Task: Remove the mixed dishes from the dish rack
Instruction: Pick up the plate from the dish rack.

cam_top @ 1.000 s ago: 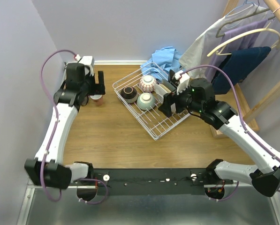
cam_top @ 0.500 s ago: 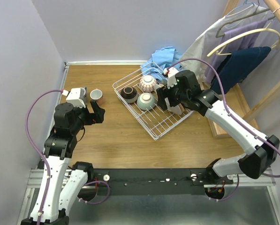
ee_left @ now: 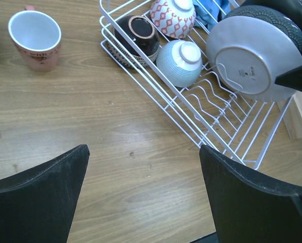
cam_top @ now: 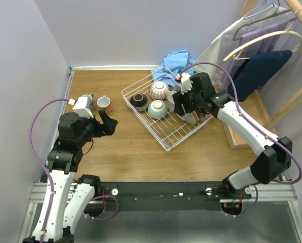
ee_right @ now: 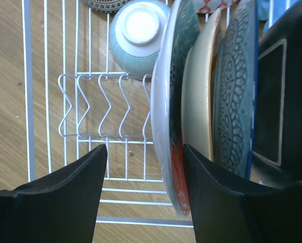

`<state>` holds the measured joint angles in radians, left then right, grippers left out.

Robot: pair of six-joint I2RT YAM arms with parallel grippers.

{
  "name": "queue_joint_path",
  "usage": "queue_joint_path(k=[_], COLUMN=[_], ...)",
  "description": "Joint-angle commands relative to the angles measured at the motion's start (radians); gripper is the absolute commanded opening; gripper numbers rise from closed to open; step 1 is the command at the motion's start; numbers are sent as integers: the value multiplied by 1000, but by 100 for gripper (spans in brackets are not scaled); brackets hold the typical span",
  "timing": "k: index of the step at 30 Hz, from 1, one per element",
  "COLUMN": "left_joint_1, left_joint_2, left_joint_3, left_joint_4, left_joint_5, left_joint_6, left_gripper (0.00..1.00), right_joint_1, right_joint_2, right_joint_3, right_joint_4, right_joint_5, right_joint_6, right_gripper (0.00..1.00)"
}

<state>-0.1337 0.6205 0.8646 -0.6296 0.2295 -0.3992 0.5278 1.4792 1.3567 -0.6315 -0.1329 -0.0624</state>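
The white wire dish rack (cam_top: 173, 136) holds a brown bowl (cam_top: 139, 101), a pale green bowl (cam_top: 157, 109), a pink patterned bowl (cam_top: 160, 90) and several upright plates. My right gripper (ee_right: 145, 197) is open over the rack (ee_right: 90, 101). Its fingers stand either side of the front grey-rimmed plate (ee_right: 165, 91), with a cream plate (ee_right: 199, 86), a teal patterned plate (ee_right: 235, 86) and the black square plate (ee_right: 274, 101) behind. My left gripper (ee_left: 143, 197) is open and empty above bare table, left of the rack (ee_left: 221, 131). An orange-red cup (ee_left: 35, 33) stands on the table.
A grey cup (cam_top: 88, 99) stands beside the orange-red cup (cam_top: 104, 104) at the table's far left. A blue cloth (cam_top: 177, 61) lies behind the rack. A wooden clothes rack with hanging garments (cam_top: 262, 61) stands at the right edge.
My left arm has drawn back toward the near side, leaving the orange-red cup standing on the table. My right gripper has moved in over the upright plates.
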Motion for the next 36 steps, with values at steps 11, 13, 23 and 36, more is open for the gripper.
queue_joint_path(k=[11, 13, 23, 36], left_joint_1=[-27, -30, -43, -63], left_joint_2=[30, 27, 16, 24], left_joint_3=[5, 4, 14, 22], left_joint_4=[34, 34, 24, 36], left_joint_5=[91, 94, 111, 120], left_joint_6=[-39, -36, -26, -18], left_gripper=[99, 99, 99, 99], right_joint_1=[-15, -18, -35, -43], right_joint_2=[69, 81, 82, 21], right_joint_3=[-1, -1, 47, 185], right_joint_4=[7, 13, -23, -119], right_joint_5=[-70, -73, -114, -155], right_joint_6=[-43, -47, -73, -82], right_gripper=[50, 46, 8, 1])
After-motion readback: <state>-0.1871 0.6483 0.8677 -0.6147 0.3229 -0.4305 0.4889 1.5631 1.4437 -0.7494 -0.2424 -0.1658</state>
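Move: The white plate stands on edge in the rack, its rim already between my open right fingers. Its middle is roughly 3 cm left, 2 cm ahead and 8 cm below. The tan-rimmed plate is about 4 cm straight ahead, similarly low. The green bowl lies some 14 cm left and 1 cm ahead, and the patterned bowl 14 cm left and 9 cm ahead, both about 10 cm down. From my left hand the white plate is roughly 36 cm right, 10 cm ahead and 13 cm lower. I sink my right hand about 3 cm over the white plate's rim, easing slightly forward late on, and close the fingers until they pinch the rim from both faces. Keeping that pinch, I draw up about 2 cm and back 1 cm. My left hand, empty and wide open, drifts some 3 cm right, towards the rack, turning slightly clockwise. ##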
